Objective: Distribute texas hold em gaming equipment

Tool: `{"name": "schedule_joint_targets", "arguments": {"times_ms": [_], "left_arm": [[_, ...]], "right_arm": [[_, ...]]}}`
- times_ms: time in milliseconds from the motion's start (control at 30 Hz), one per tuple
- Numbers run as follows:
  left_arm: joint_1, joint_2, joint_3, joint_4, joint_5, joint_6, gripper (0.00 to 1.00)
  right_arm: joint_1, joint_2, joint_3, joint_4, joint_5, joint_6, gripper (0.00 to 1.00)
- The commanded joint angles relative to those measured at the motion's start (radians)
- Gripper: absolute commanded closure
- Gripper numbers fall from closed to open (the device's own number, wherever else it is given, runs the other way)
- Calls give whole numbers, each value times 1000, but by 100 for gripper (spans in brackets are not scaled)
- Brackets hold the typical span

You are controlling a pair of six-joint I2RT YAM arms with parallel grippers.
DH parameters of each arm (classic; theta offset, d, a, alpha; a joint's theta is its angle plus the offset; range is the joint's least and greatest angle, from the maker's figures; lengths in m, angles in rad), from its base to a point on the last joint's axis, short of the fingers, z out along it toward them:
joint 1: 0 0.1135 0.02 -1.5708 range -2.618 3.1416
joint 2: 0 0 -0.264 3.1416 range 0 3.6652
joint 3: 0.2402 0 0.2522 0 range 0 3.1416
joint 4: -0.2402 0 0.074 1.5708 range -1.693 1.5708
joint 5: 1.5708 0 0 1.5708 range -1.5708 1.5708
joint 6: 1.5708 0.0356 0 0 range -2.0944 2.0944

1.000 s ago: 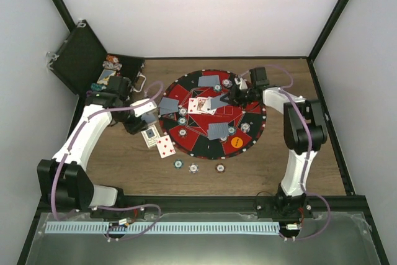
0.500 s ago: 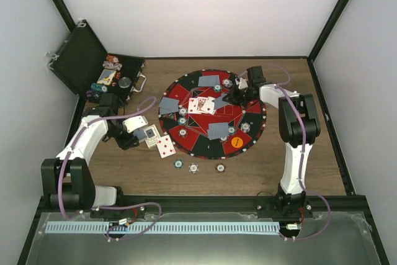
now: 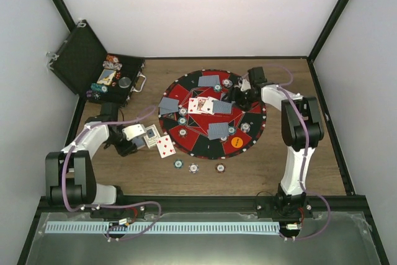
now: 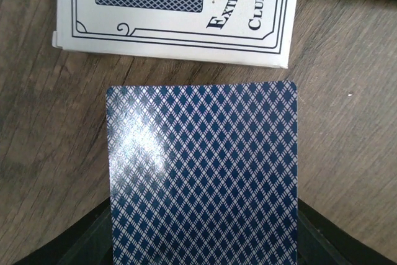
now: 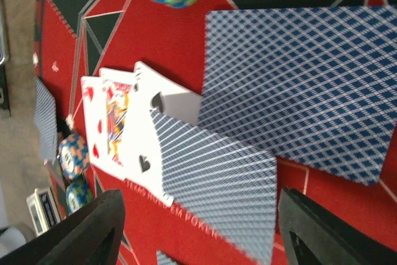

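Note:
My left gripper (image 3: 138,141) has hold of a blue-backed playing card (image 4: 201,178), held low over the wood just short of the white card box (image 4: 180,10). Over the far side of the round red-and-black mat (image 3: 186,88), my right gripper (image 3: 233,99) is open. Its fingers (image 5: 93,231) stand wide on either side of a blue-backed card (image 5: 217,178) that leans on the face-up cards (image 5: 115,116). Another face-down card (image 5: 298,91) lies beside it. Three striped chips (image 3: 194,168) sit on the wood before the mat, and an orange button (image 3: 236,142) lies on it.
A black case (image 3: 115,79) with chips inside stands open at the back left. A face-up red card (image 3: 165,146) lies on the wood by the card box (image 3: 151,134). More face-down cards (image 3: 218,130) and chips (image 3: 246,127) lie around the mat.
The left arm has drawn back toward the left and near side, still holding its card. The right gripper has opened and let go of a blue-backed card on the mat.

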Motion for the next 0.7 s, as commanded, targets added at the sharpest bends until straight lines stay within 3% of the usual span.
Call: {"name": "schedule_joint_targets", "arguments": {"times_ms": [0, 67, 233, 400, 667], "left_arm": [[5, 31, -30, 79, 33, 26, 71], [4, 46, -48, 91, 23, 27, 45], [3, 32, -63, 97, 31, 16, 3], [4, 24, -49, 84, 37, 6, 0], [4, -19, 183, -12, 196, -150, 0]], "right_arm": [[18, -136, -14, -20, 38, 0, 26], [27, -168, -24, -28, 49, -1, 21], [40, -244, -34, -65, 84, -21, 13], [40, -307, -43, -92, 159, -33, 1], [39, -450, -95, -39, 386, -37, 0]]}}
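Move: The spot of wood for the card stack in the left hand is almost straight below it, some 3 cm down. The card box is about 5 cm ahead and 8 cm to that hand's right; the face-up diamond card is 14 cm to its right and 1 cm ahead. The empty right hand has its face-down card 4 cm below, about 1 cm ahead and left; the other face-down card is 3 cm back and 4 cm left, the green chip 6 cm ahead and 6 cm left. The left fingers bring their card stack down about 2 cm onto the bare wood beside the card box, spread wide to let go of both its sides, then start to lift clear, easing forward. The right hand, already free of its face-down card, climbs some 10 cm off the mat, then drifts a little back and right; it opens fully and its fingers swing about 15 degrees farther outward. ##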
